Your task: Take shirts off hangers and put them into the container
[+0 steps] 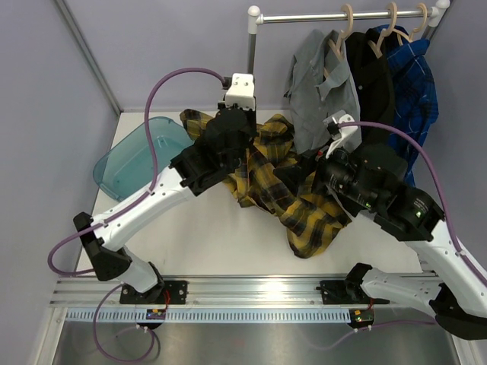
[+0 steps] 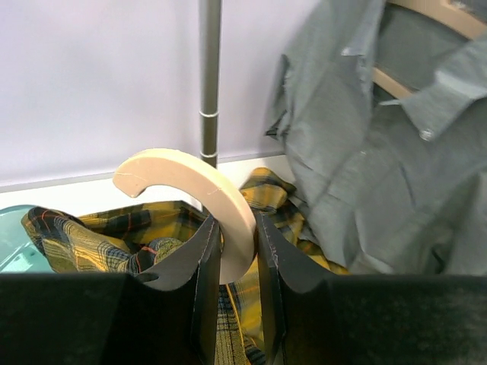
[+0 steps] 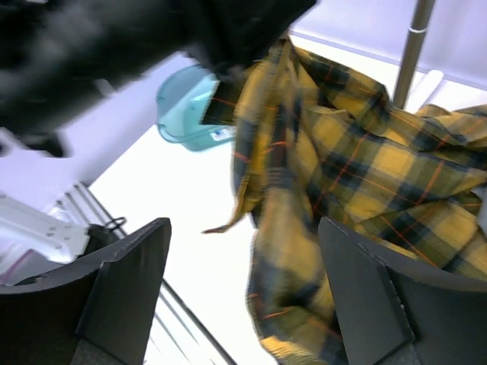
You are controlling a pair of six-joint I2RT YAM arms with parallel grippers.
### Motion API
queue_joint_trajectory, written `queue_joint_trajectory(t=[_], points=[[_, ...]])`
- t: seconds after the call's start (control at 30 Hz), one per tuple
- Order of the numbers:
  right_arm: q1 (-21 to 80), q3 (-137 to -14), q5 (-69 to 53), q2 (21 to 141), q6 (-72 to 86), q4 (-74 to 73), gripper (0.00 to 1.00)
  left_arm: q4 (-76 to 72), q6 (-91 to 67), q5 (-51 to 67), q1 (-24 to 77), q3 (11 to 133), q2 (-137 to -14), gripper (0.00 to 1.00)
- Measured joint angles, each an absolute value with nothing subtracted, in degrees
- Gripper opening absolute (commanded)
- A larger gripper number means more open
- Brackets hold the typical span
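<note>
The yellow-and-black plaid shirt (image 1: 293,190) hangs above the middle of the table, off the rail. My left gripper (image 2: 238,243) is shut on the curved hook of its pale beige hanger (image 2: 228,201), with the shirt (image 2: 99,236) bunched just below. My right gripper (image 3: 243,281) is open, and a hanging fold of plaid cloth (image 3: 358,175) sits just beyond its jaws without being pinched. The teal container (image 1: 137,156) stands at the far left with nothing visible in it. Grey (image 1: 319,91), black (image 1: 373,76) and blue plaid (image 1: 417,84) shirts hang on hangers (image 1: 346,19).
The white-and-metal rail stand (image 1: 255,46) rises at the back, and its post (image 2: 209,76) is close ahead of my left gripper. Pale walls close in the left and back sides. A metal track (image 1: 251,289) runs along the near edge by the arm bases.
</note>
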State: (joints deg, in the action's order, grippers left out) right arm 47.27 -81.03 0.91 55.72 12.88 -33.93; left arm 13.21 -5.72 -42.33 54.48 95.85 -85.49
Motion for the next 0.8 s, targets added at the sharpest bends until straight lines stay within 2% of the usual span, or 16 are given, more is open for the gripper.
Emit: queue_joint_trajectory(t=[0.2,0.53,0.63,0.77,0.8], points=[[49.69,-78.96,-1.17,57.34,16.03,-32.08,0.84,11.68,-4.34,-47.33,54.48,101.16,-91.74,0.00],[51.96,-70.65,1.15,69.91,23.46,-26.24,0.84,10.70,-3.84,-51.24,54.48,101.27,-92.09,0.00],[52.56,-69.60,2.85,71.26,24.95,-23.77,0.80,10.68,-3.88,-52.10,54.48,101.25,-91.98,0.00],[52.99,-69.14,5.02,72.93,26.39,-20.34,0.60,10.63,-4.14,-52.73,54.48,100.66,-91.02,0.00],[53.06,-69.08,5.34,73.30,26.55,-19.62,0.47,10.59,-4.21,-52.82,54.48,100.40,-90.63,0.00]])
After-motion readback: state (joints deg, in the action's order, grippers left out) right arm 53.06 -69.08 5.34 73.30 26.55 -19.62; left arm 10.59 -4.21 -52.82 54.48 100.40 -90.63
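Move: The open right hand goes for a lower fold of the yellow plaid shirt, about 10 cm to its left, 4 cm ahead and 14 cm below. The hanger hook, held in the left fingers, lies some 14 cm ahead and 12 cm left at hand height, the grey shirt some 16 cm ahead and 6 cm right, and the container roughly 20 cm ahead, 40 cm left and 38 cm down. From the left hand, that fold is about 10 cm back, 1 cm right and 15 cm below. The right hand, nearly wide open, drops about 14 cm and swings some 10 cm left, going forward near the end, down to the yellow plaid shirt hanging below the left hand; its fingers tip downward and start to close around a lower fold, but are still well open. Meanwhile the left hand keeps its pinch on the hanger hook, pushing a couple of centimetres forward and then turning on counter-clockwise to about 10 degrees. ##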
